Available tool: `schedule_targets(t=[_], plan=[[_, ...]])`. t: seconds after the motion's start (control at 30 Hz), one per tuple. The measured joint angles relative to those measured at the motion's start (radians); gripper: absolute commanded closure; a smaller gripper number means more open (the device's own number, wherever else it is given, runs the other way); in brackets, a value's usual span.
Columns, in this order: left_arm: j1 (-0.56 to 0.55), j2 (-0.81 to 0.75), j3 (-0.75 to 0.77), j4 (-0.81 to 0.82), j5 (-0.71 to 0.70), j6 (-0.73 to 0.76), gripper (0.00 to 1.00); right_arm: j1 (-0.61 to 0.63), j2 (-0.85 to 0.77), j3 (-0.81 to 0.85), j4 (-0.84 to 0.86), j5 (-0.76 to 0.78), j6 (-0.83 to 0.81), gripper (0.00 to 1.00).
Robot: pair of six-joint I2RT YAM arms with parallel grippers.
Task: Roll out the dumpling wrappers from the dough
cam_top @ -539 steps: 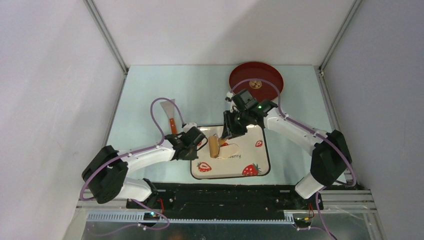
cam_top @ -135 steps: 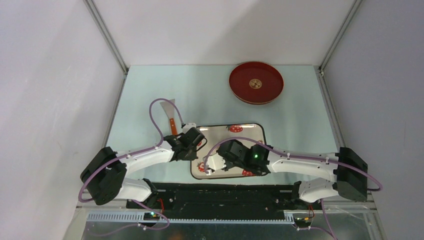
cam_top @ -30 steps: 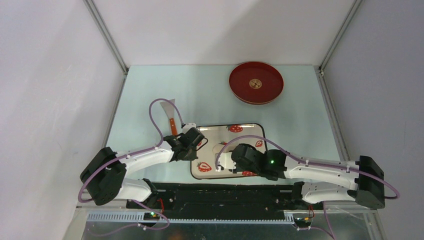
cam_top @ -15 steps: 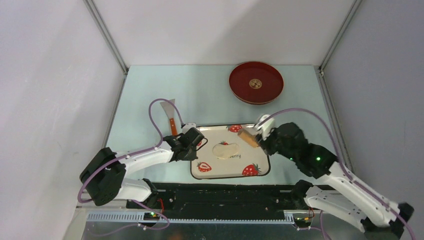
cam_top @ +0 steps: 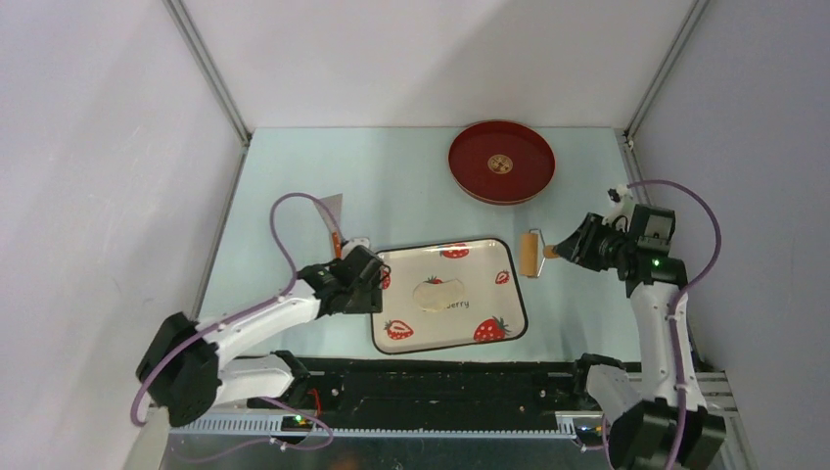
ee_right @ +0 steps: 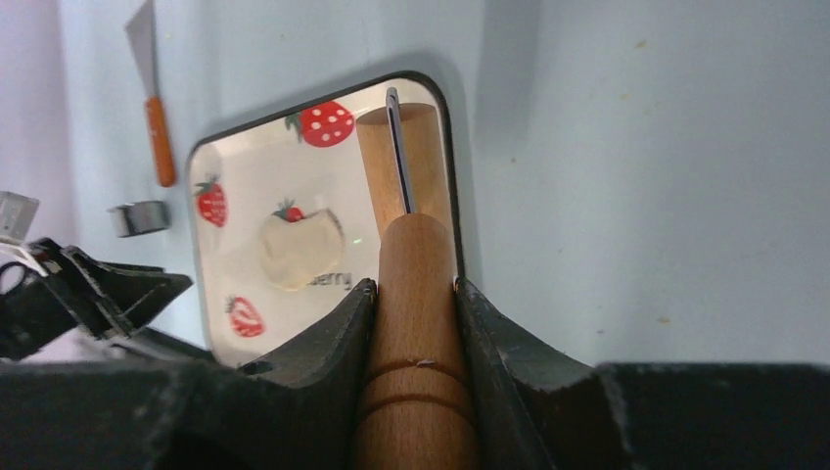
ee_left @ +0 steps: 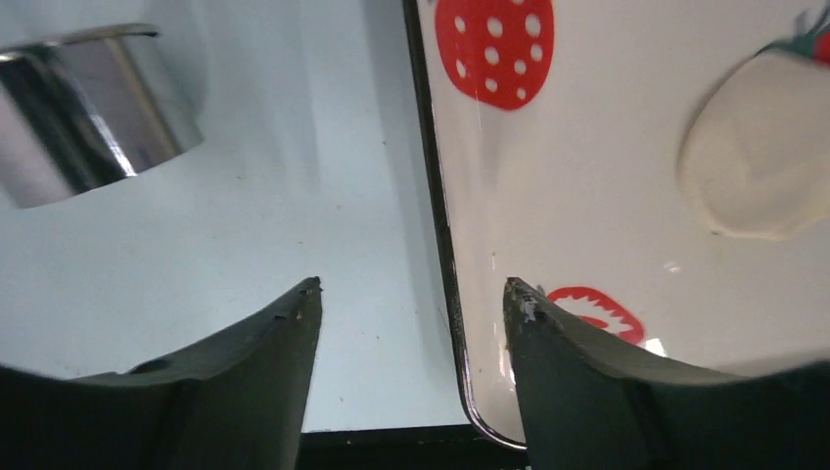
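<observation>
The dough (cam_top: 440,294) is a flattened cream oval lying mid-plate on the strawberry plate (cam_top: 401,299). It also shows in the left wrist view (ee_left: 759,147) and the right wrist view (ee_right: 299,250). No round wrapper shows. My right gripper (cam_top: 565,250) is shut on the handle of the tan wooden roller (cam_top: 531,253), held just off the plate's right edge. In the right wrist view the gripper (ee_right: 416,286) clamps the roller (ee_right: 416,323). My left gripper (cam_top: 372,284) is open and empty. In the left wrist view it (ee_left: 411,286) straddles the left rim of the plate (ee_left: 587,196).
A steel ring cutter (ee_left: 93,108) stands on the table left of the plate and also shows in the right wrist view (ee_right: 137,217). An orange-handled scraper (cam_top: 333,223) lies beyond the left gripper. A red tray (cam_top: 470,147) with a gold emblem sits at the back right.
My right arm has swung right and carried the roller from over the plate's far right corner to just off its right edge. My left gripper has shifted slightly; the dough lies uncovered.
</observation>
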Motion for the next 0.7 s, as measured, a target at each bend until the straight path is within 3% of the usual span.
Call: schedule_targets(t=[0.17,0.4,0.53,0.7], plan=[[0.093,-0.164,0.01,-0.019,0.041,0.018,0.11,-0.117,0.094,-0.003,0.002,-0.14,0.082,1.0],[0.27,-0.329,0.043,-0.016,0.194,0.053,0.1,-0.199,0.182,-0.069,0.095,-0.149,0.152,1.0],[0.383,-0.37,0.043,-0.018,0.299,0.072,0.1,-0.23,0.267,-0.097,0.13,-0.1,0.157,0.82],[0.524,-0.389,0.042,-0.017,0.401,0.088,0.1,-0.247,0.322,-0.097,0.157,-0.046,0.161,0.47]])
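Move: The metal ring cutter stands about 10 cm to the left of the left hand and 9 cm ahead, near its height. The scraper lies some 22 cm ahead and 7 cm left; the tray's middle is 18 cm right and 7 cm ahead. The right hand holds the roller high; its bare table spot is 6 cm ahead, 3 cm left and 17 cm below. From it the tray's middle is level, 25 cm left; the red plate is 28 cm ahead, 14 cm left. Up and away from the tray's left edge goes the left hand, rising about 10 cm while drifting forward and left to the cutter's side, its fingers opening wider and the wrist rolling some 25 degrees. The right hand, still gripping the roller's handle, sinks nearly 9 cm and shifts right and a little forward, turning clockwise and dipping its fingers to bring the roller down towards the table beside the tray. ##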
